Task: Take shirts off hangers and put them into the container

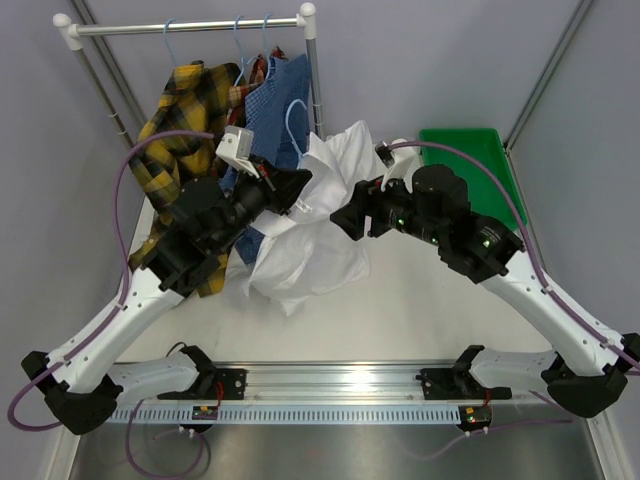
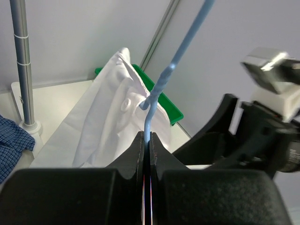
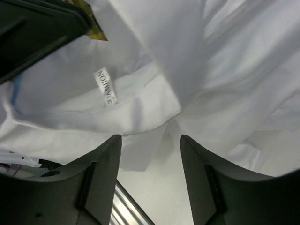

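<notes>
The white shirt (image 1: 310,235) hangs bunched over the table's middle on a light-blue hanger (image 1: 293,125). My left gripper (image 1: 302,190) is shut on that hanger's wire (image 2: 149,117) just below the twisted neck, with the white shirt (image 2: 105,117) draped behind it. My right gripper (image 1: 342,216) stands open against the shirt's right side. In the right wrist view its fingers (image 3: 105,164) are spread under the white shirt (image 3: 154,61), beside the collar label, with nothing between them. The green container (image 1: 470,160) lies at the back right. Yellow plaid (image 1: 180,130), red plaid (image 1: 258,72) and blue check (image 1: 275,110) shirts hang on hangers on the rail.
The metal rail (image 1: 190,27) with white caps spans the back left, and its right post (image 2: 23,70) stands close behind the left gripper. A slanted frame bar (image 1: 545,75) rises beside the container. The arms' base rail (image 1: 340,385) runs along the near edge.
</notes>
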Controlling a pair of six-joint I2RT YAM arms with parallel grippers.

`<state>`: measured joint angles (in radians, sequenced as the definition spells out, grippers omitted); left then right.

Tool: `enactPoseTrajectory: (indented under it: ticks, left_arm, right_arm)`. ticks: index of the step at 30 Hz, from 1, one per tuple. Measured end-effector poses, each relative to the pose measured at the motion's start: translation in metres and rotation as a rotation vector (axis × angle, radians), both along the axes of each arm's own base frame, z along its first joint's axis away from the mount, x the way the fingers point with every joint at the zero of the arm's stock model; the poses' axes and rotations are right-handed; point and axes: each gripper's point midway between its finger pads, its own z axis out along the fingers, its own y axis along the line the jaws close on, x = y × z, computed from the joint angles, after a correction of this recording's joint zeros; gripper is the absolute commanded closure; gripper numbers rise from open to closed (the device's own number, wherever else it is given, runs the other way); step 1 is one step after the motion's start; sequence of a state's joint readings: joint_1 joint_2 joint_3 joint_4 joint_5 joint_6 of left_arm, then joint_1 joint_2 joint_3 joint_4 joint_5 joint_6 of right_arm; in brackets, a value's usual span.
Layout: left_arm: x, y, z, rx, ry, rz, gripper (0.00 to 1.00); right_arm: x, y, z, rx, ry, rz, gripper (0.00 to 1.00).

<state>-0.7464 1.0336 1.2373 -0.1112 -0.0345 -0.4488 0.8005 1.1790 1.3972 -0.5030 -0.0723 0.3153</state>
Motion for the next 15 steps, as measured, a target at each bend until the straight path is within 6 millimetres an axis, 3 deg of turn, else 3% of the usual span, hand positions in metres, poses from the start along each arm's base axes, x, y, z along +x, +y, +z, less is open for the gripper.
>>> enactPoseTrajectory:
  ticks: [6, 9, 11, 15]
  left_arm:
    - [0.015, -0.011, 0.002, -0.011, 0.020, 0.012, 1.00]
    - [0.017, -0.012, 0.005, -0.017, 0.016, 0.016, 1.00]
    - [0.017, -0.012, 0.010, -0.026, 0.009, 0.016, 1.00]
    - [0.018, -0.013, 0.018, -0.044, 0.002, 0.014, 1.00]
  right_arm:
    - [-0.014, -0.018, 0.058, 0.004, -0.161, 0.039, 0.14]
    - [-0.028, -0.023, 0.082, 0.014, -0.253, 0.103, 0.14]
    - [-0.034, -0.021, 0.089, 0.008, -0.298, 0.154, 0.11]
    - [-0.039, -0.007, 0.083, -0.034, -0.339, 0.268, 0.11]
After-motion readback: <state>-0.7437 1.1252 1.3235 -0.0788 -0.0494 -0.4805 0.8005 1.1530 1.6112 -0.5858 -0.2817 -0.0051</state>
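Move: From the right hand, open and empty beside the white shirt, the shirt's middle hangs about 4 cm ahead, 4 cm to the left and 12 cm lower. The neck of its blue hanger is some 6 cm ahead, 8 cm left and 10 cm higher; the blue checked shirt is roughly 14 cm ahead, 15 cm left and 5 cm lower. From the left hand, shut on the hanger, the white shirt's middle lies about 3 cm ahead, 3 cm right and 19 cm down. Having already let go, the right hand pulls up and away from the white shirt, rising about 8 cm and drawing back some 4 cm while its fingers spread wider, its tips swing upward about 20 degrees and the hand turns a little counter-clockwise. Meanwhile the left hand keeps its pinch on one arm of the blue hanger and carries it about 2 cm forward, slightly to the right, then about 2 cm up, holding the shirt aloft. ##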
